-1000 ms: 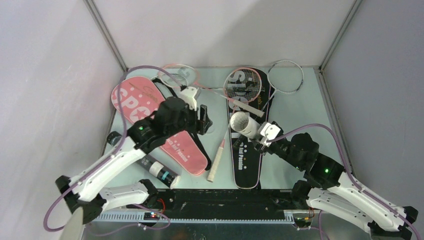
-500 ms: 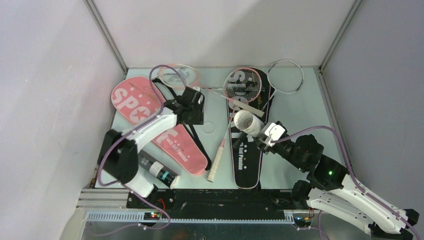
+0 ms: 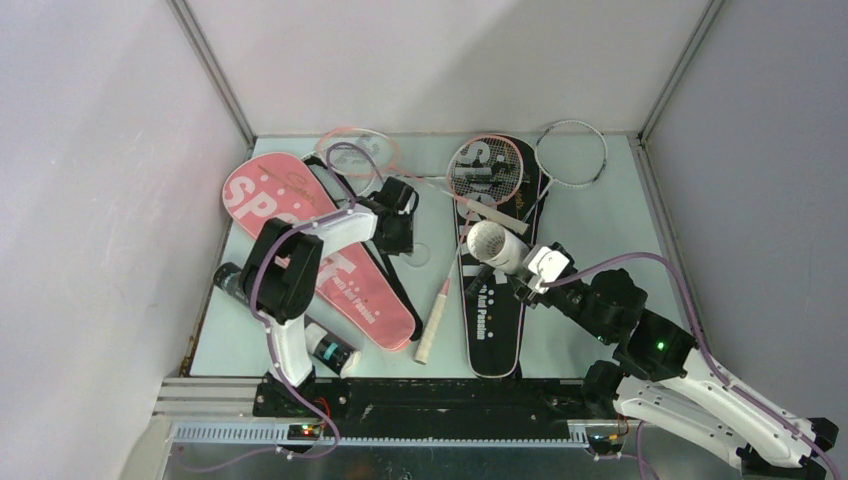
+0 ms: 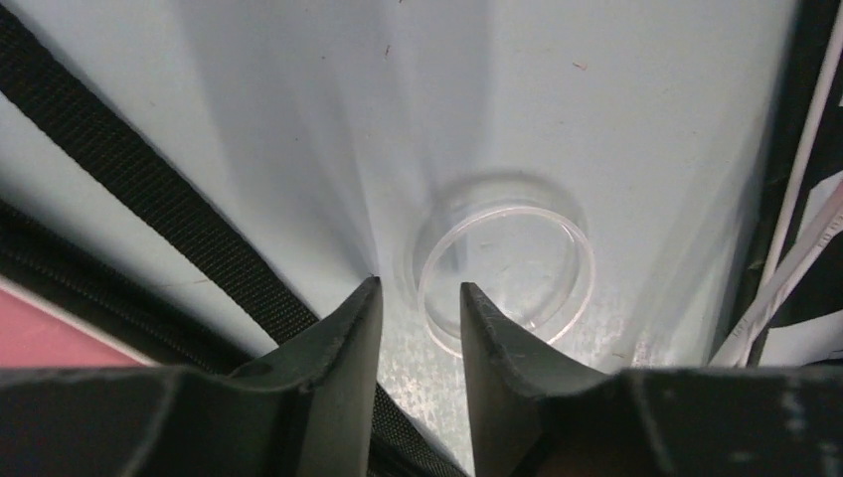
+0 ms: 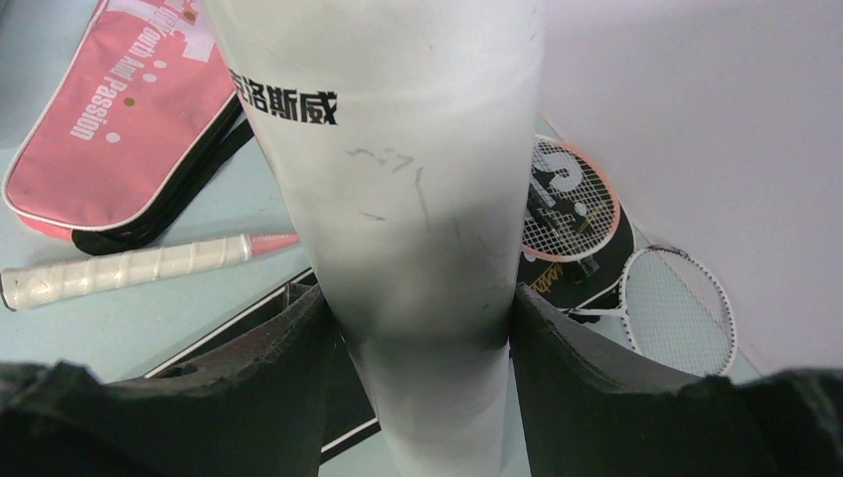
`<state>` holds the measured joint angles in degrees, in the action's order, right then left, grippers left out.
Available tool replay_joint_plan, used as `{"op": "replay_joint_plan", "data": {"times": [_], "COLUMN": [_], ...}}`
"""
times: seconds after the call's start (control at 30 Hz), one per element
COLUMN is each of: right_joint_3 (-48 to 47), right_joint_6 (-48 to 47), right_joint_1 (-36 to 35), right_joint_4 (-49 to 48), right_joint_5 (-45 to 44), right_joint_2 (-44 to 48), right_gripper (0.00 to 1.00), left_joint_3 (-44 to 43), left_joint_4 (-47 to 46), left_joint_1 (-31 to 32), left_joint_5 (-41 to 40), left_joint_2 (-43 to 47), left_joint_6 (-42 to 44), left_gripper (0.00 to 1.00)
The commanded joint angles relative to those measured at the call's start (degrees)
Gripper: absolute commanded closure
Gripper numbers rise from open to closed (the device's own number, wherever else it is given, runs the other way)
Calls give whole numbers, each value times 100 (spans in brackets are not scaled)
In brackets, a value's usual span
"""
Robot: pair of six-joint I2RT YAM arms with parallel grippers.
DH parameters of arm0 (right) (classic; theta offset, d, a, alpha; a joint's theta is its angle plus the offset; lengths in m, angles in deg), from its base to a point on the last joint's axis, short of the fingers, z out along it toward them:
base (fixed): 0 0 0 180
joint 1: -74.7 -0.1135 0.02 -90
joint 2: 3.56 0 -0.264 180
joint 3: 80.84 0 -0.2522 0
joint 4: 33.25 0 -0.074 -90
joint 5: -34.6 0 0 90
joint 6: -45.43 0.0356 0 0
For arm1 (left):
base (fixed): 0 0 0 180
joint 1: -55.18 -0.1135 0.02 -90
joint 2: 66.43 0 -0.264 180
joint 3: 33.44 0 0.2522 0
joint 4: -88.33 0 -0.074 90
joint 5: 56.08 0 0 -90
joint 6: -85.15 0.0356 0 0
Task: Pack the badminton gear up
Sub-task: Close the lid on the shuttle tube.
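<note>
My left gripper (image 3: 400, 240) points down at the table between the pink cover (image 3: 300, 240) and the black cover (image 3: 495, 310). In the left wrist view its jaws (image 4: 418, 290) straddle the left rim of a clear round lid (image 4: 517, 273) lying flat; a narrow gap still shows, so it is open. My right gripper (image 3: 530, 272) is shut on a white shuttle tube (image 5: 398, 199), held tilted above the black cover with its open mouth (image 3: 487, 240) facing the camera. A pink racket (image 3: 487, 170) lies across the black cover. A white racket (image 3: 572, 153) lies at the back right.
A black shuttle tube (image 3: 325, 345) lies at the near left, partly under the left arm. A second pink racket head (image 3: 355, 150) lies at the back beside the pink cover. A white racket handle (image 3: 432, 325) lies between the two covers. Walls enclose the table.
The left arm, still over the pink cover, lowered its gripper to the table beside it, its jaws narrowing around the clear lid's rim. The right gripper keeps holding the white tube almost still.
</note>
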<state>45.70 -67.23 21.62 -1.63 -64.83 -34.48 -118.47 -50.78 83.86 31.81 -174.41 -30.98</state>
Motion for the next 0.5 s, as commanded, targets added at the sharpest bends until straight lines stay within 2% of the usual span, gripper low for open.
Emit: {"op": "replay_joint_plan", "data": {"times": [0.0,0.13,0.2,0.4,0.47], "right_joint_3": [-309,-310,-310,-310,-310], "right_joint_6": [-125,-109,-101,-68,-38], "right_joint_1": [-19,-24,-19,-23,-25], "right_joint_4": [-434,-450,-440,-350,-331], "right_joint_5": [-78,-55,-62,-98,-84], "right_joint_2": [-33,-39,-17,98,103], "right_gripper": [48,48,48,49,49], "left_joint_3": [-60,-67,-53,14,24], "left_joint_4": [-301,-285,-288,-175,-119], "left_joint_1": [-58,-89,-91,-91,-91], "left_joint_5": [126,160,166,377,370], "left_joint_2": [-101,-353,-426,-210,-57], "left_joint_6": [-96,-105,-109,-97,-69], "left_gripper": [62,66,72,97,100]}}
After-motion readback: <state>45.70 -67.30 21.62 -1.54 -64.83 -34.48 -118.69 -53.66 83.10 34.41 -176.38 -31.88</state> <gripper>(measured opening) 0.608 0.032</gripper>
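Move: The clear lid lies on the table just below my left hand, its middle about 3 cm to the right; the near-left part of its rim is between my open fingertips. A black strap runs some 6 cm to the left, the black racket bag's middle is about 22 cm right and 1 cm back, and the white racket grip about 7 cm right and 17 cm back. From my right hand the lid is roughly 16 cm ahead, 16 cm left and 25 cm below. I shut my left fingers from not quite half open to nearly closed, one outside the lid's left rim and one inside, so they pinch the thin wall. I first settle just under 1 cm lower, then drift about 1 cm forward and to the right, still pointing steeply down. My right hand stays in place and keeps its grip on the white tube. ##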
